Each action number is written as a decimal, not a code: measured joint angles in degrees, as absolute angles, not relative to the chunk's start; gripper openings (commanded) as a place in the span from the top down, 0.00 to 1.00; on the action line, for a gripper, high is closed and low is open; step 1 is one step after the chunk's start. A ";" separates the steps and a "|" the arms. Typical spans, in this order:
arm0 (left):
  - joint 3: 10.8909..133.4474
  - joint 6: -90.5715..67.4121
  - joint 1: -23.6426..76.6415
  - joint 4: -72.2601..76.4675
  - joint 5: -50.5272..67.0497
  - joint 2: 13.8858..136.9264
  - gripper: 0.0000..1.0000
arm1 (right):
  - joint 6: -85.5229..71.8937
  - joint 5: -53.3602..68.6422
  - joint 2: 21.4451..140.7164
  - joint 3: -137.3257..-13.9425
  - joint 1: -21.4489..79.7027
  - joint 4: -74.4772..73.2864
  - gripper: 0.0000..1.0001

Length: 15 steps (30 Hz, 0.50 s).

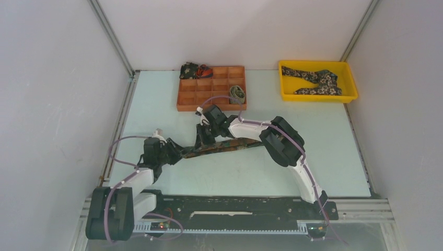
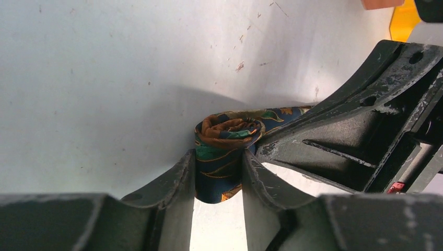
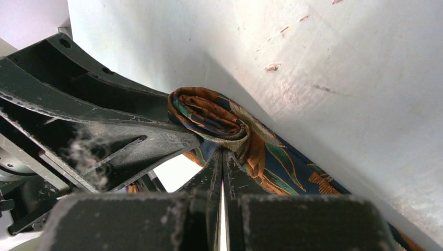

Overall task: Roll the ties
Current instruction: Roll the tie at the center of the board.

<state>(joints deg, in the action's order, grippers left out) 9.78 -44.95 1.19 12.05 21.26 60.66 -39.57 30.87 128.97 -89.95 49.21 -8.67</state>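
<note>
A dark blue, rust and green patterned tie [image 1: 236, 145] lies across the middle of the table, its left end wound into a small coil [image 2: 227, 130]. My left gripper [image 2: 219, 157] holds that coil from both sides, its fingers pressed on the fabric. In the top view, the left gripper [image 1: 178, 153] sits at the tie's left end. My right gripper [image 3: 222, 152] is shut, its tips nipped into the edge of the coil [image 3: 209, 115]. From there the flat length of tie [image 3: 292, 167] runs off to the right. The right gripper [image 1: 203, 139] stands just right of the left one.
An orange compartment tray [image 1: 188, 99] sits behind the arms, with a rolled tie [image 1: 237, 94] in one cell and a dark bundle [image 1: 192, 70] at its back left corner. A yellow bin [image 1: 350, 83] at the back right holds a dark floral tie [image 1: 318, 81].
</note>
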 measured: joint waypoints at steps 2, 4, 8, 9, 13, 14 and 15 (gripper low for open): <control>9.78 -45.19 1.13 13.06 21.37 61.65 0.75 | -39.35 30.98 129.40 -90.87 49.10 -9.34 0.99; 9.78 -45.54 1.08 13.93 21.69 62.43 0.83 | -39.09 31.09 129.67 -91.53 49.08 -9.96 0.99; 9.82 -46.09 1.08 14.94 21.91 63.05 0.90 | -38.76 31.07 129.93 -92.49 48.97 -11.14 0.98; 9.89 -46.09 1.08 14.92 21.91 63.09 0.91 | -38.65 31.05 129.93 -92.62 48.95 -11.38 0.98; 10.85 -46.00 1.08 13.15 21.71 62.98 0.98 | -38.30 30.81 129.93 -93.14 48.88 -12.14 0.97; 11.20 -45.93 1.08 12.45 21.65 62.83 1.00 | -38.11 30.68 129.93 -93.23 48.88 -12.23 0.97; 11.57 -45.82 1.08 11.60 21.50 62.54 1.00 | -38.02 30.57 129.93 -93.30 48.88 -12.27 0.97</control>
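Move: The tie's roll sits right between the left fingertips, about 1 cm ahead and 1 cm below the left hand point. From the right hand, whose shut fingertips are at the roll's right side, it is some 3 cm to the left, level fore and aft and 1 cm lower. The flat run of the tie has its middle about 17 cm right of the left hand and 2 cm ahead; the orange tray is roughly 25 cm ahead and 11 cm right of that hand. Close the left gripper from its half-open straddle until its pads pinch the roll, to about a fifth open, easing forward about half a centimetre as they shut. Keep the right fingers shut against the roll's right side and let that hand creep forward by the same half centimetre; hold both wrists almost unturned. ##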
